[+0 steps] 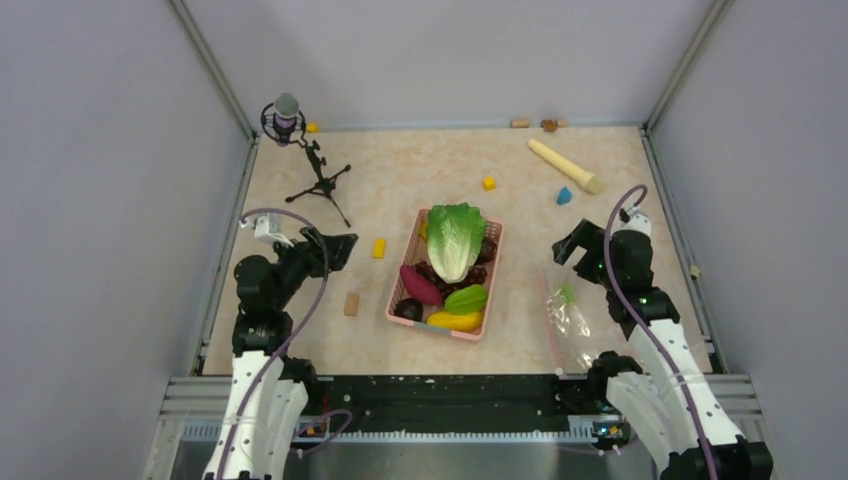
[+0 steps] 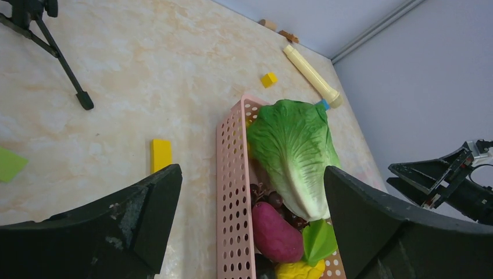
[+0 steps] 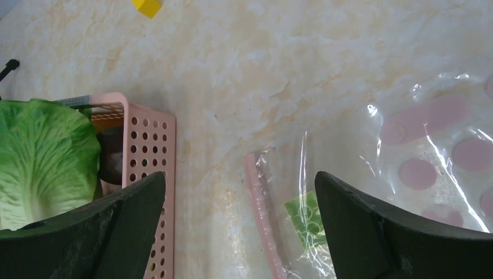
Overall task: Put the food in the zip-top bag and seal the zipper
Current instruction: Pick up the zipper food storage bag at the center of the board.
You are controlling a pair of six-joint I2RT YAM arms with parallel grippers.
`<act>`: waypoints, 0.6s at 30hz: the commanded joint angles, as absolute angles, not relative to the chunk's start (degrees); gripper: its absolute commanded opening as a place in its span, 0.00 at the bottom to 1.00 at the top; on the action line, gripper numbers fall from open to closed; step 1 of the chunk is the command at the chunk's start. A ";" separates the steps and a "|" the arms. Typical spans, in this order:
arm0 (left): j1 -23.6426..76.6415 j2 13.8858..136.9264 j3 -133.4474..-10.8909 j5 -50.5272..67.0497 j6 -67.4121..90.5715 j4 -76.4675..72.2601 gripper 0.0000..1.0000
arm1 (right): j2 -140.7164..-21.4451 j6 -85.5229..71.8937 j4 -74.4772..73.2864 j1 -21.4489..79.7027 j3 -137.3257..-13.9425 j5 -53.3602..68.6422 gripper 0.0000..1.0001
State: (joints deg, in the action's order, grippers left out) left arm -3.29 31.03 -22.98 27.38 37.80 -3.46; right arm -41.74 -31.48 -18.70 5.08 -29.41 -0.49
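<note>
The food lies in a pink basket (image 1: 494, 262) mid-table: a green-white lettuce head (image 1: 455, 238), a magenta sweet potato (image 1: 420, 285), a green pod (image 1: 467, 298), a yellow fruit (image 1: 455, 321) and dark pieces (image 1: 408, 309). The left wrist view shows the lettuce (image 2: 296, 151) and sweet potato (image 2: 276, 235). The clear zip-top bag (image 1: 572, 318) lies flat right of the basket, its pink zipper (image 3: 263, 218) facing the basket. My left gripper (image 1: 338, 245) is open and empty left of the basket. My right gripper (image 1: 570, 246) is open and empty above the bag's far end.
A microphone on a tripod (image 1: 305, 160) stands back left. A beige rolling pin (image 1: 564, 165) lies back right. Small blocks lie about: yellow (image 1: 379, 248), tan (image 1: 351, 304), yellow (image 1: 489, 183), blue (image 1: 564, 196). Grey walls enclose the table on three sides.
</note>
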 commanded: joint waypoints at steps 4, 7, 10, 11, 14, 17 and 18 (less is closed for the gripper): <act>-3.50 30.79 -22.31 30.33 38.15 -8.78 0.97 | -37.55 -28.59 -19.59 4.92 -32.39 3.31 0.99; -3.51 30.83 -21.07 30.78 38.79 -10.52 0.97 | -39.44 -28.06 -25.66 4.91 -34.34 5.10 0.99; -3.50 31.30 -20.34 31.67 39.36 -12.11 0.97 | -43.12 -29.56 -31.92 4.96 -36.14 6.18 0.99; -3.51 31.52 -20.12 32.15 39.39 -12.48 0.97 | -43.78 -30.26 -32.81 5.11 -35.77 6.05 0.99; -3.50 32.00 -19.66 32.43 39.61 -13.28 0.97 | -43.82 -32.93 -35.52 7.48 -34.10 2.41 0.99; -3.52 32.55 -18.90 32.76 40.08 -14.94 0.97 | -44.31 -38.24 -37.12 13.13 -33.05 -3.55 0.99; -3.52 32.74 -18.75 32.73 40.19 -15.20 0.97 | -45.36 -39.89 -37.61 15.84 -32.93 -4.82 0.99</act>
State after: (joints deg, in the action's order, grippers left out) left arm -3.29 32.23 -19.59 31.14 39.38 -9.58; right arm -44.29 -33.10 -33.71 8.88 -33.34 1.45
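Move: The zip-top bag lies flat below and behind the open right hand, its middle about 7 cm back, 10 cm to the right and 13 cm down. The green piece showing through the bag is level with this hand, some 4 cm right and 13 cm down. The food basket's middle is about 25 cm left, 2 cm ahead and 9 cm lower. From the left hand the bag is roughly 53 cm right, 8 cm back and 22 cm down. After a slight rise, the open right hand draws back 4 cm and sinks towards the bag, tipping down 15 degrees. ##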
